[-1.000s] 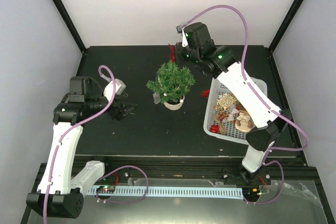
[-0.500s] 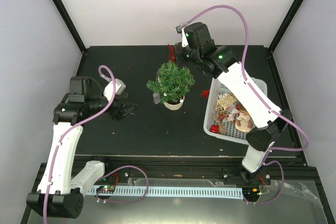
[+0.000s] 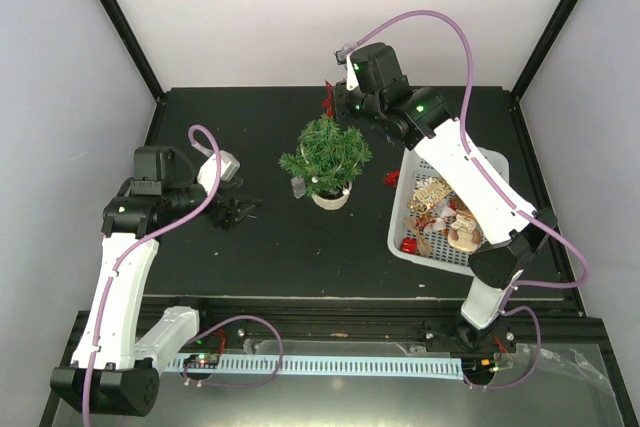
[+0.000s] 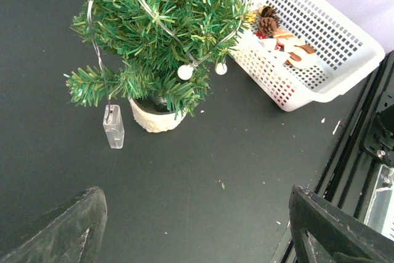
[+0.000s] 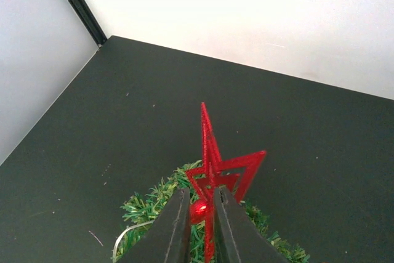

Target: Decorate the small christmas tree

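The small christmas tree (image 3: 325, 152) stands mid-table in its cream pot (image 4: 155, 117), with a wire light string and white bulbs (image 4: 185, 71) draped on it. Right at the treetop (image 5: 154, 207) is a red star (image 5: 221, 164), upright between my right gripper's slightly open jaws. The jaws sit narrowly on either side of the star, with a small red ball between them. From above, the star (image 3: 327, 99) shows just behind the tree, by the right gripper (image 3: 335, 107). My left gripper (image 3: 245, 210) hovers well above the table, left of the tree, wide open (image 4: 196, 201) and empty.
A white basket (image 3: 497, 162) right of the tree holds pine cones and several ornaments; it also shows in the left wrist view (image 4: 345, 47). A clear plastic battery box (image 4: 113, 126) hangs beside the pot. A red ornament (image 3: 391, 178) lies between tree and basket.
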Tool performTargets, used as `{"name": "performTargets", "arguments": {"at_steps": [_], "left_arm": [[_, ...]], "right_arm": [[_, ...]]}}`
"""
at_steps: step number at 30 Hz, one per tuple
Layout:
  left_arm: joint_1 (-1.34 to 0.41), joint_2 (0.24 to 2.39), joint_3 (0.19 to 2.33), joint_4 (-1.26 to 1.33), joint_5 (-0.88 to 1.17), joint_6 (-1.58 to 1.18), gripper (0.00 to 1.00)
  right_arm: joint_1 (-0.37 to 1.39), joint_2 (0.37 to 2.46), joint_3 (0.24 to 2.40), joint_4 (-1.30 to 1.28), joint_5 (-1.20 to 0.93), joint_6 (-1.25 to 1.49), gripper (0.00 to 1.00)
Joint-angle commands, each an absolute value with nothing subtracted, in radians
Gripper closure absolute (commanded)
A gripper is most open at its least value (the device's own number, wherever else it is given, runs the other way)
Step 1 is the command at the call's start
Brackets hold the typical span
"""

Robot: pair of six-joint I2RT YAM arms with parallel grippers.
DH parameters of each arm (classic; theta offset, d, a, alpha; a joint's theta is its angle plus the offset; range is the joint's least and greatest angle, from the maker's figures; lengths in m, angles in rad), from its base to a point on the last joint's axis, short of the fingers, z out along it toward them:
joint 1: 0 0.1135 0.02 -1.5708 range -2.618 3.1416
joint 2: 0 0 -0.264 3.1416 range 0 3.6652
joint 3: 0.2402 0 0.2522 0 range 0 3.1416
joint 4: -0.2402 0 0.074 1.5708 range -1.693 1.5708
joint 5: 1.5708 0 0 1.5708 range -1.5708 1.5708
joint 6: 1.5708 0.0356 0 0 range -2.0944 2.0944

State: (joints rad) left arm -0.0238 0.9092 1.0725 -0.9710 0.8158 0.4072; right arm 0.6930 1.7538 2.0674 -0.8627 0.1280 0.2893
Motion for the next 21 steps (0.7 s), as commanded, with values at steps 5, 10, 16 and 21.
{"name": "performTargets", "arguments": {"at_steps": [5,10,16,21], "left_arm": [[-0.029,0.894,1.074,-0.954,0.816,0.395,0.19],[-0.028,0.893,1.074,-0.955,0.816,0.394,0.19],[-0.028,0.893,1.072,-0.954,0.816,0.393,0.19],[-0.029,0.892,1.073,-0.956,0.816,0.393,0.19]], "right_arm": [[0.691,1.736,2.072,-0.872,0.115,0.279,0.82],[0.691,1.726,2.074,-0.873,0.147,0.285,0.81],[0.689,1.674,2.068,-0.856,0.237,0.284,0.64],[0.689,1.715,2.136,-0.929,0.265,0.296,0.58]]}}
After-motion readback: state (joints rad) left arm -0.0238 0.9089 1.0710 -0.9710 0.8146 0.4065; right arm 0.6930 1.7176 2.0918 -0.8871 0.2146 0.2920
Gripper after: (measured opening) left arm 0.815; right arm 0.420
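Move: The red star sits on the treetop right at my right fingers, its middle about 1 cm ahead, 1 cm left and 2 cm up. The tree is straight below that hand, its middle some 16 cm down; a red ornament lies on the table about 12 cm right and 5 cm ahead, 36 cm down, and the basket is 23 cm right, 1 cm back, 33 cm down. From my left hand the star is roughly 18 cm ahead, 17 cm right and 12 cm up. With my right fingers already slightly parted around the star, I ease them wider to leave it on the treetop, holding nearly still at first. Then I draw that hand away, up and to the right, about 3 cm in all, tipping the fingers up and swinging them clockwise by some 5 degrees while they keep opening. ##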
